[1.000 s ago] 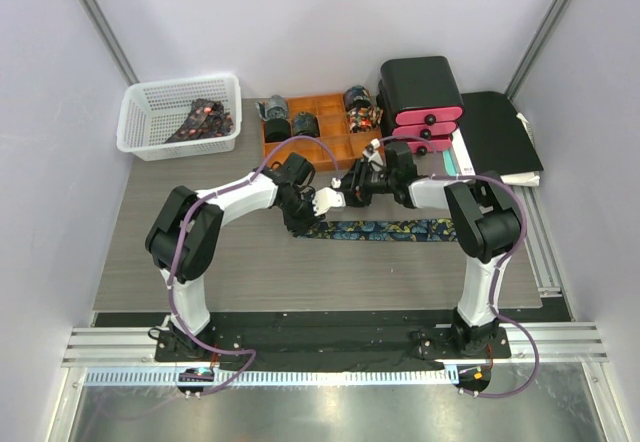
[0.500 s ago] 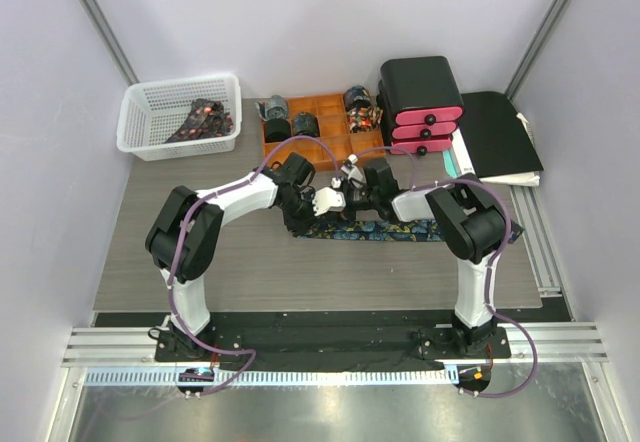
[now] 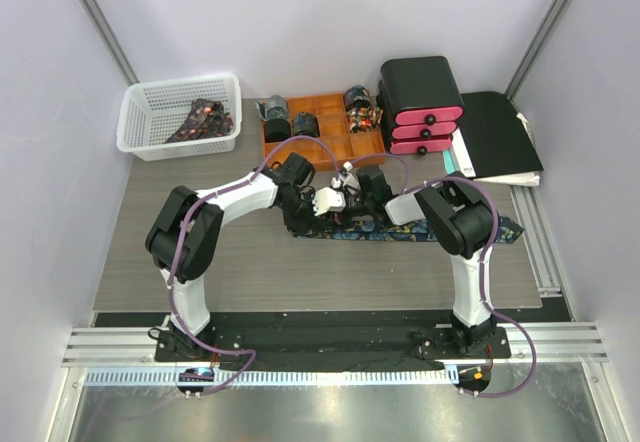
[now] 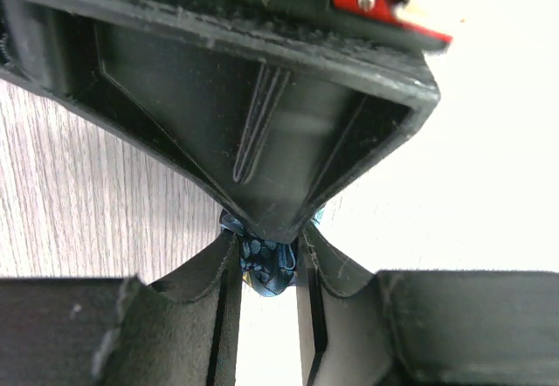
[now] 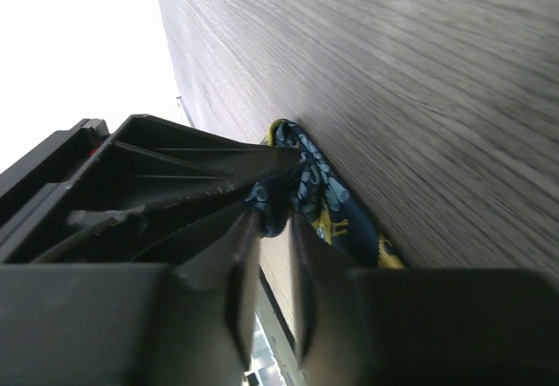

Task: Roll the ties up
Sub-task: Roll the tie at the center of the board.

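A dark navy tie [image 3: 400, 232] with teal and gold pattern lies flat along the table, its pointed end [image 3: 508, 230] past the right arm. My left gripper [image 3: 330, 202] and right gripper [image 3: 352, 199] meet nose to nose over the tie's left end. In the left wrist view the left gripper [image 4: 266, 251] is shut on a bunched fold of the tie [image 4: 265, 271]. In the right wrist view the right gripper [image 5: 275, 220] pinches the same patterned tie [image 5: 325, 201] just above the wood. Each wrist view is largely filled by the other gripper's dark body.
An orange divided tray [image 3: 330, 148] behind the grippers holds several rolled ties [image 3: 360, 107]. A white basket [image 3: 150, 132] at back left holds loose ties. A black and pink drawer unit [image 3: 420, 92] and a black folder [image 3: 495, 132] stand at back right.
My right gripper has slid left up against the left gripper and its jaws have narrowed onto the tie. The right elbow swung in, and the tie's pointed end now shows beyond it.
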`<control>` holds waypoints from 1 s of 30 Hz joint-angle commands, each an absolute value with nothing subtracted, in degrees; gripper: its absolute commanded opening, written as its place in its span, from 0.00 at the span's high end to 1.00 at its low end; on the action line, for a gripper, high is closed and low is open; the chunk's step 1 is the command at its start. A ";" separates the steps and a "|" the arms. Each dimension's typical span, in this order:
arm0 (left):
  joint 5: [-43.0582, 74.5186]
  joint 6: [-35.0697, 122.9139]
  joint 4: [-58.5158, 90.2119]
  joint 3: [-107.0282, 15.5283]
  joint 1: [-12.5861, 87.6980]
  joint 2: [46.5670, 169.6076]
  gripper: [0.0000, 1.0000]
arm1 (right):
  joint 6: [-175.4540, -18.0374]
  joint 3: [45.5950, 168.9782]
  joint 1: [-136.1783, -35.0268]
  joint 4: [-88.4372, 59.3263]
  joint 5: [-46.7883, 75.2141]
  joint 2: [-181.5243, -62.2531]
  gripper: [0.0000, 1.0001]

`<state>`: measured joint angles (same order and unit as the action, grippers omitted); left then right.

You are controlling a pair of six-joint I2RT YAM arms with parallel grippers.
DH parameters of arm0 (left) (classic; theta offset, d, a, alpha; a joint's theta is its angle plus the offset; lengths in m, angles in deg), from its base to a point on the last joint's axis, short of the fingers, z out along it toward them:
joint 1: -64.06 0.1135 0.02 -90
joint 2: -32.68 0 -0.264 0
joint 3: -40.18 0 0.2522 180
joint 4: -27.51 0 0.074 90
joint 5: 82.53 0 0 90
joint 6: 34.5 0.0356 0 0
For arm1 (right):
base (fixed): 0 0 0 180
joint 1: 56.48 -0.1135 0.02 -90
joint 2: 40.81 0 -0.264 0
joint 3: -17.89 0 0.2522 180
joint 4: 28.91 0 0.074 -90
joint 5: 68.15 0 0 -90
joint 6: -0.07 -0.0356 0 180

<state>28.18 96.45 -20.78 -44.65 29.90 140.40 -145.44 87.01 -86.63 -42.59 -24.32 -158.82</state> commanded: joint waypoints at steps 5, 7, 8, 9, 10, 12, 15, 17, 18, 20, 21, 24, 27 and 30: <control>28.65 96.02 -25.02 -41.87 29.16 143.51 0.73 | -142.41 88.43 -87.06 -40.56 -23.15 -157.44 0.99; 28.65 96.02 -24.93 -41.87 29.16 143.51 0.72 | -141.79 88.43 -86.97 -38.20 -23.06 -156.39 0.99; 28.56 96.11 -24.84 -41.78 29.16 143.51 0.72 | -140.92 88.60 -86.54 -37.13 -22.80 -155.95 0.99; 28.48 96.02 -24.75 -41.78 29.25 143.60 0.71 | -140.39 88.61 -86.36 -36.08 -22.45 -155.51 0.99; 28.65 96.02 -24.66 -41.87 29.25 143.51 0.68 | -139.86 88.69 -86.18 -33.37 -22.18 -154.72 0.99; 28.91 96.11 -24.84 -41.78 29.60 143.34 0.64 | -138.28 88.78 -85.39 -31.24 -21.83 -154.19 0.99; 29.96 95.93 -24.49 -41.61 30.30 142.81 0.54 | -136.26 88.43 -84.78 -26.60 -20.60 -154.19 0.99; 30.76 95.93 -24.31 -41.09 30.92 142.20 0.49 | -135.55 88.25 -84.69 -25.96 -20.16 -154.89 0.99; 32.59 96.37 -23.79 -40.73 31.88 141.41 0.48 | -135.20 88.43 -84.34 -24.74 -19.46 -155.67 0.99; 34.88 96.46 -22.91 -39.24 33.20 138.69 0.44 | -135.02 88.43 -84.08 -24.38 -19.19 -156.47 0.99; 36.89 96.37 -22.30 -38.80 34.42 137.63 0.43 | -134.58 88.86 -83.73 -22.64 -18.41 -156.91 0.99; 40.24 97.42 -21.15 -36.60 36.36 133.50 0.39 | -134.14 89.74 -83.20 -20.27 -18.14 -158.05 0.99; 41.04 100.05 -18.35 -33.79 36.63 129.55 0.36 | -133.00 90.45 -83.11 -17.97 -17.43 -158.84 0.99; 39.99 101.29 -13.95 -31.77 36.55 128.22 0.34 | -132.47 91.15 -83.02 -16.21 -16.56 -159.81 0.99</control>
<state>37.77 98.31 -18.83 -33.65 37.14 132.05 -136.15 90.15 -83.46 -23.38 -22.22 -156.92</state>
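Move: Between both grippers' fingertips sits the rolled end of the tie, still held by the left hand: it lies practically at the left hand's point, about 1 cm below. From the right hand it is about 1 cm to the left and 2 cm below, level in depth. From there the flat strip of the tie runs off to the right, its free end some 43 cm away, and the orange tray stands about 20 cm ahead and 2 cm right. Pinching shut on the rolled end, the right fingers take it over, keep their grip and draw it about 3.5 cm to the right while sinking some 2 cm, the wrist tilting about 10 degrees. The left fingers open wide, let go and back out to the left, about 3.5 cm, and some 2.5 cm towards the base. ##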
